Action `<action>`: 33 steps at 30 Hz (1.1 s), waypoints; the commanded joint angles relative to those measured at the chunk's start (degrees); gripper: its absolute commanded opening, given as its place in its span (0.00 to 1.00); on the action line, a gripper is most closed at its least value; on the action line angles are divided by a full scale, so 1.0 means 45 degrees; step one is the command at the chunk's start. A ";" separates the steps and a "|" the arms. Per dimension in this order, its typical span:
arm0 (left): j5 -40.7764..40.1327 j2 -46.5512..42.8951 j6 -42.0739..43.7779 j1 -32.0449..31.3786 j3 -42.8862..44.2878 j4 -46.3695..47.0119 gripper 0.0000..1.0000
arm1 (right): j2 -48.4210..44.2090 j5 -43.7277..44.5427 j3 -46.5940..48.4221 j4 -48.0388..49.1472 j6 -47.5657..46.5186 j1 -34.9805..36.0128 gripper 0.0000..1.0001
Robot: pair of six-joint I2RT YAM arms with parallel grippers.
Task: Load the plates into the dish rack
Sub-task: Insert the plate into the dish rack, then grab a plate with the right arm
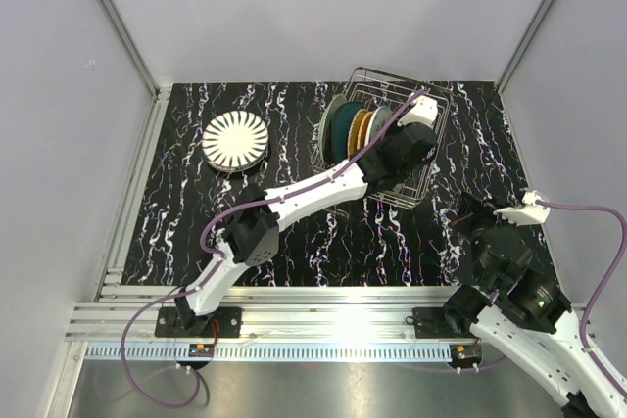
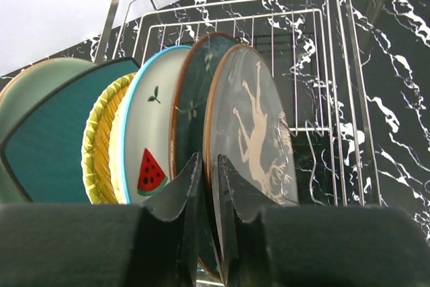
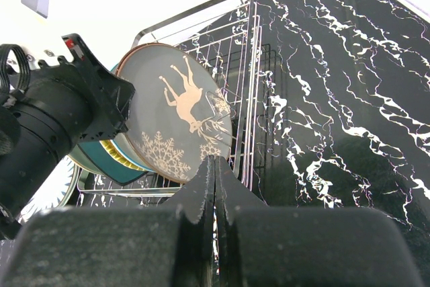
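The wire dish rack [image 1: 434, 108] stands at the back right of the table with several plates upright in it [image 1: 350, 128]. The grey-brown deer plate [image 2: 255, 132] is the nearest one, beside a dark teal plate [image 2: 191, 99], a white watermelon plate [image 2: 148, 139] and a yellow one [image 2: 97, 152]. My left gripper [image 2: 208, 166] reaches into the rack, its jaws close on either side of the deer plate's upper rim. A black-and-white striped plate [image 1: 235, 139] lies flat at the back left. My right gripper [image 3: 215, 166] is shut and empty, hovering right of the rack [image 3: 248, 65].
The table is black marble-patterned with white walls on three sides. An aluminium rail [image 1: 294, 325] runs along the near edge by the arm bases. The left arm [image 1: 294, 198] stretches diagonally across the table's middle.
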 commanded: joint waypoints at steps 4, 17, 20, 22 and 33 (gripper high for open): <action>-0.0275 -0.1205 -0.0100 0.0082 0.0002 0.0882 0.25 | 0.0060 0.0190 -0.0031 0.0454 -0.0022 -0.0017 0.00; 0.1189 -0.5305 0.1618 0.0043 -0.0462 0.2132 0.56 | -0.0154 0.0015 0.0007 0.0552 -0.0198 -0.0017 0.00; 0.0743 -0.7023 0.1658 0.0120 -0.2235 0.2697 0.62 | 0.0060 -0.0491 0.0124 0.0784 -0.0605 0.0003 0.04; 0.0682 -0.8230 0.1212 0.0626 -0.3002 0.2350 0.63 | 0.0138 -0.1444 0.0086 0.1174 -0.1016 -0.0017 0.09; 0.7297 -1.4015 -0.6289 0.9606 -0.9956 -0.0210 0.69 | 0.1035 -0.3091 0.0046 0.2309 -0.1936 -0.0017 0.30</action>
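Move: The left hand's fingers are at the near upper rim of the reindeer plate, whose middle lies about 7 cm ahead, 2 cm right and 5 cm below; the dark green plate stands some 3 cm left of it and the watermelon plate 6 cm left of it. The striped plates, where the hand heads next, lie some 38 cm left, 10 cm ahead and 20 cm lower. From the right hand they are about 29 cm ahead, 55 cm left and 24 cm below. The left fingers open wide and let go of the reindeer plate's rim, and the hand rises some 26 cm, drawing back slightly. It then swings about 35 cm left over the rack towards the striped plates, sinking 8 cm at the end and rolling its left side down some 30 degrees. Late on, the right hand eases 4 cm left, turning slightly counter-clockwise and parting its fingers a little. ##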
